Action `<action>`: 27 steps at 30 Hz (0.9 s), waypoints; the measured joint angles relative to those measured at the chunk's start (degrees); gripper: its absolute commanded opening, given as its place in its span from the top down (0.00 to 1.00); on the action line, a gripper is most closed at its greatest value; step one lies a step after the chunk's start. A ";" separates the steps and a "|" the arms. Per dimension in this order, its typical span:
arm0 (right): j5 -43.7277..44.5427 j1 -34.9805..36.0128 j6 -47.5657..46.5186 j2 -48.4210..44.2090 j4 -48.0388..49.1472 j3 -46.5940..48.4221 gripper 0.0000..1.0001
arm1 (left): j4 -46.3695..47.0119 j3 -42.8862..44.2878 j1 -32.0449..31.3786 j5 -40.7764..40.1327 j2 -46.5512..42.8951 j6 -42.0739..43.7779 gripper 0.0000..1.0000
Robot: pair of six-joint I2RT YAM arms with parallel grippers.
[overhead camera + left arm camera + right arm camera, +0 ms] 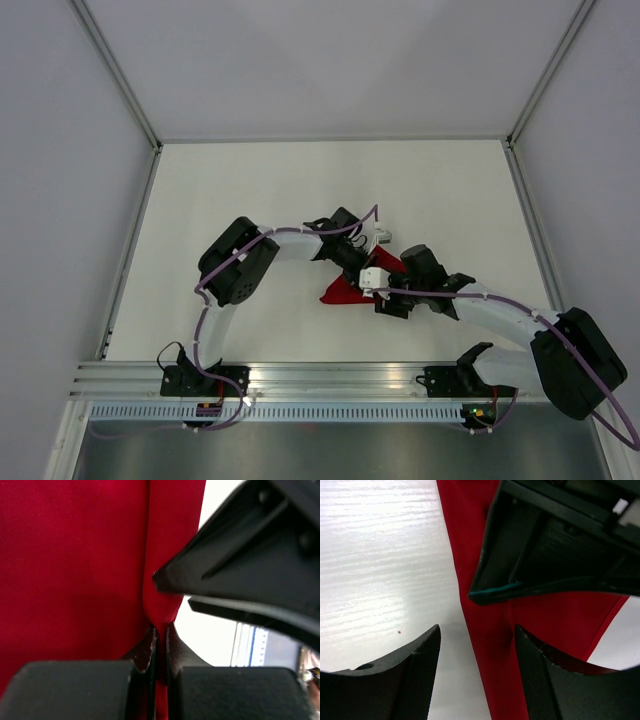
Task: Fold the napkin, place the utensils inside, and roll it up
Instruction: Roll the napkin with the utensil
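The red napkin (343, 291) lies bunched at the table's middle, between the two grippers. My left gripper (161, 630) is shut on a raised fold of the napkin (75, 570), with the cloth pinched between its jaws. My right gripper (477, 630) stands open, straddling a narrow strip of the napkin (492, 645), and its fingers (422, 670) are apart from the cloth on the left side. From above, the left gripper (362, 265) and the right gripper (383, 296) nearly touch over the cloth. The utensils are out of view.
The white table (250, 200) is bounded by grey walls at the back and on both sides. An aluminium rail (330, 378) runs along the near edge, where both arm bases are bolted. Each wrist view is partly blocked by the other gripper's black body (250, 565).
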 measured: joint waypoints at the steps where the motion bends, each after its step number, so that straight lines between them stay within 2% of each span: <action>1: 0.48 0.59 0.04 0.42 0.63 0.00 0.34 | -0.33 0.17 0.09 0.33 0.20 -0.17 0.98; 6: 2.14 2.97 0.83 3.15 3.89 0.00 0.38 | -1.75 0.85 0.37 1.88 0.98 -1.16 0.96; 11: 2.36 3.23 1.62 5.22 6.03 0.31 0.71 | -2.60 1.33 0.50 2.71 1.60 -2.27 0.88; 13: 2.36 3.28 1.88 5.79 6.29 0.52 0.76 | -3.06 1.44 0.66 2.73 1.62 -2.73 0.85; 16: 2.29 3.34 1.84 6.25 6.43 0.81 0.86 | -3.34 1.46 1.01 2.67 1.62 -3.52 0.74; 20: 2.10 3.39 1.92 6.93 6.95 1.05 0.89 | -1.84 0.48 1.55 2.84 1.27 -5.53 0.58; 27: -0.87 1.60 1.38 9.42 5.79 3.15 0.94 | 3.39 -7.21 3.85 0.70 -4.79 -8.26 0.51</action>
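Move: Right beside the left hand's pads, which still pinch the napkin roll along the side nearest the bases, the next stretch of roll lies between the open right fingers, about 2 cm left, 1 cm ahead and 1 cm below them. The napkin's loose tip spreads some 11 cm ahead and 3 cm left of the right hand. From the left hand, the roll's free left corner is roughly 10 cm left and 2 cm back. Settling about 2 cm to its left, a little forward and 1 cm down onto the napkin roll, the right hand closes and pinches the roll, then keeps its grip. Once the right fingers have closed in, the left hand opens to about half width, frees the roll and draws away some 3 cm to the left, rising about 1 cm and turning slightly counter-clockwise. ##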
